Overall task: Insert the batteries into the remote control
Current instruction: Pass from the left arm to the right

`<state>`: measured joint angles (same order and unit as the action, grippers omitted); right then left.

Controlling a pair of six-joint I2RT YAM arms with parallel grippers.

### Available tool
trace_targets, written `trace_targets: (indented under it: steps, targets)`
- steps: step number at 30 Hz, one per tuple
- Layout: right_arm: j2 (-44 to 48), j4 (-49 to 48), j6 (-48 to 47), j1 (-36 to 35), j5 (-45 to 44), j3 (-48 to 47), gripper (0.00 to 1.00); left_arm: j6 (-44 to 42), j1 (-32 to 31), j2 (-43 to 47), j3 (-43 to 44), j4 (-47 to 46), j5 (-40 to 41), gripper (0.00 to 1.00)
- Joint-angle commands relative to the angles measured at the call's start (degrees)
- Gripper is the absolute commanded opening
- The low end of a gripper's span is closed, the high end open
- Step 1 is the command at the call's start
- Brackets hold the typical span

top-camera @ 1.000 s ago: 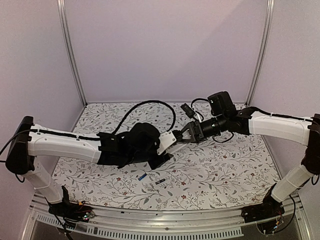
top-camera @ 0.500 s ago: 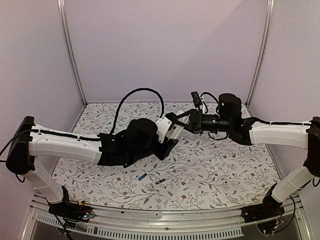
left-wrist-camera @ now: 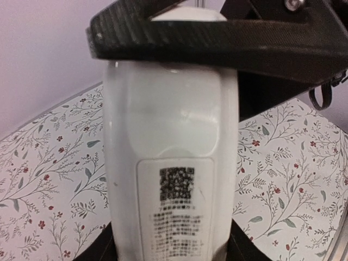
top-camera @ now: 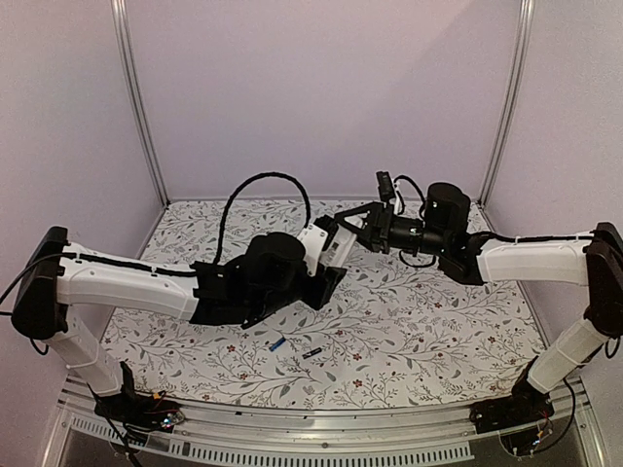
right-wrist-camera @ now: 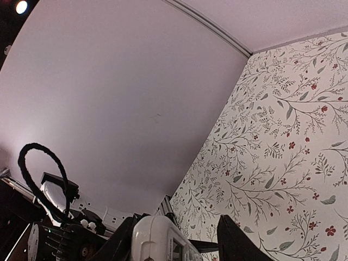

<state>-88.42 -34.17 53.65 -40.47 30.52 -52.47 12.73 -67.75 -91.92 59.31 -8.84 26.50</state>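
Observation:
The white remote control (top-camera: 321,242) is held in the air over the middle of the table, with my left gripper (top-camera: 327,259) shut on its lower part. In the left wrist view the remote control (left-wrist-camera: 171,125) fills the frame, its QR label toward the camera, and my left gripper (left-wrist-camera: 171,255) clamps its base. My right gripper (top-camera: 343,220) straddles the remote's far end. In the right wrist view my right gripper (right-wrist-camera: 174,244) shows one finger against the remote control (right-wrist-camera: 155,239) and the other finger (right-wrist-camera: 239,242) standing off it. The blue battery (top-camera: 277,344) and the black battery (top-camera: 311,353) lie on the cloth near the front.
A floral cloth (top-camera: 438,321) covers the table. The left arm's black cable (top-camera: 255,185) loops high above its wrist. Metal frame posts (top-camera: 136,97) and pale walls close in the back and sides.
The left arm has raised the remote toward the back. The right gripper has swung up at the remote's far end, and its jaws have narrowed.

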Motion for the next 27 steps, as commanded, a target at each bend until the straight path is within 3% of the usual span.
trace_targets:
  steps: [1,3,8,11,16,23,25,27]
  targets:
    - [-2.1,-2.7,1.7,0.1,0.2,0.8,0.5,2.1,-0.8,0.2,0.0,-1.9,1.8,0.16]
    - [-2.7,-3.2,1.8,0.1,0.5,0.9,0.49,2.5,-0.8,-0.1,0.4,-1.8,2.0,0.16]
    - [-3.1,-3.5,1.7,0.1,0.9,0.6,0.37,2.8,-0.8,-1.3,2.0,-0.7,1.6,0.17]
    - [-3.4,-3.7,1.7,0.0,1.4,0.6,0.47,3.5,-0.6,-1.9,2.6,-0.3,1.5,0.17]
    - [-3.6,-3.9,1.4,0.0,1.6,0.9,0.47,3.8,-0.6,-2.5,3.8,0.5,1.5,0.17]
    - [-4.3,-3.9,1.3,-0.1,1.7,0.5,0.25,3.7,-0.6,-3.2,4.9,1.4,0.6,0.19]
    - [-4.5,-3.7,1.5,0.0,1.9,0.4,0.16,2.9,-0.6,-2.6,4.3,1.1,-0.4,0.27]
    - [-4.6,-3.7,1.7,0.2,2.4,0.5,0.07,1.5,-0.6,-1.3,3.2,0.5,-2.2,0.45]
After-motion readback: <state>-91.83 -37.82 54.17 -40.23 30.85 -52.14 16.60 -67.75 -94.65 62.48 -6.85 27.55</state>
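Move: The left hand grips the remote control by its lower end. The remote's middle is about 4 cm ahead, 2 cm right and 3 cm above the left hand; from the right hand it is some 3 cm back, 2 cm left and 4 cm below, its upper end between those half-open fingers. On the table about 20 cm below the left hand, the blue battery lies some 7 cm back and 14 cm left of it, the dark battery 10 cm back and 6 cm left. The right hand stays around the remote's upper end and closes its half-open fingers most of the way, pinching that end between both pads and settling downward about 1.5 cm, mostly at the very end, with hardly any turn of the wrist. The left hand keeps its grip on the lower end, easing only about 1 cm to the right and slightly forward, its opening unchanged. ##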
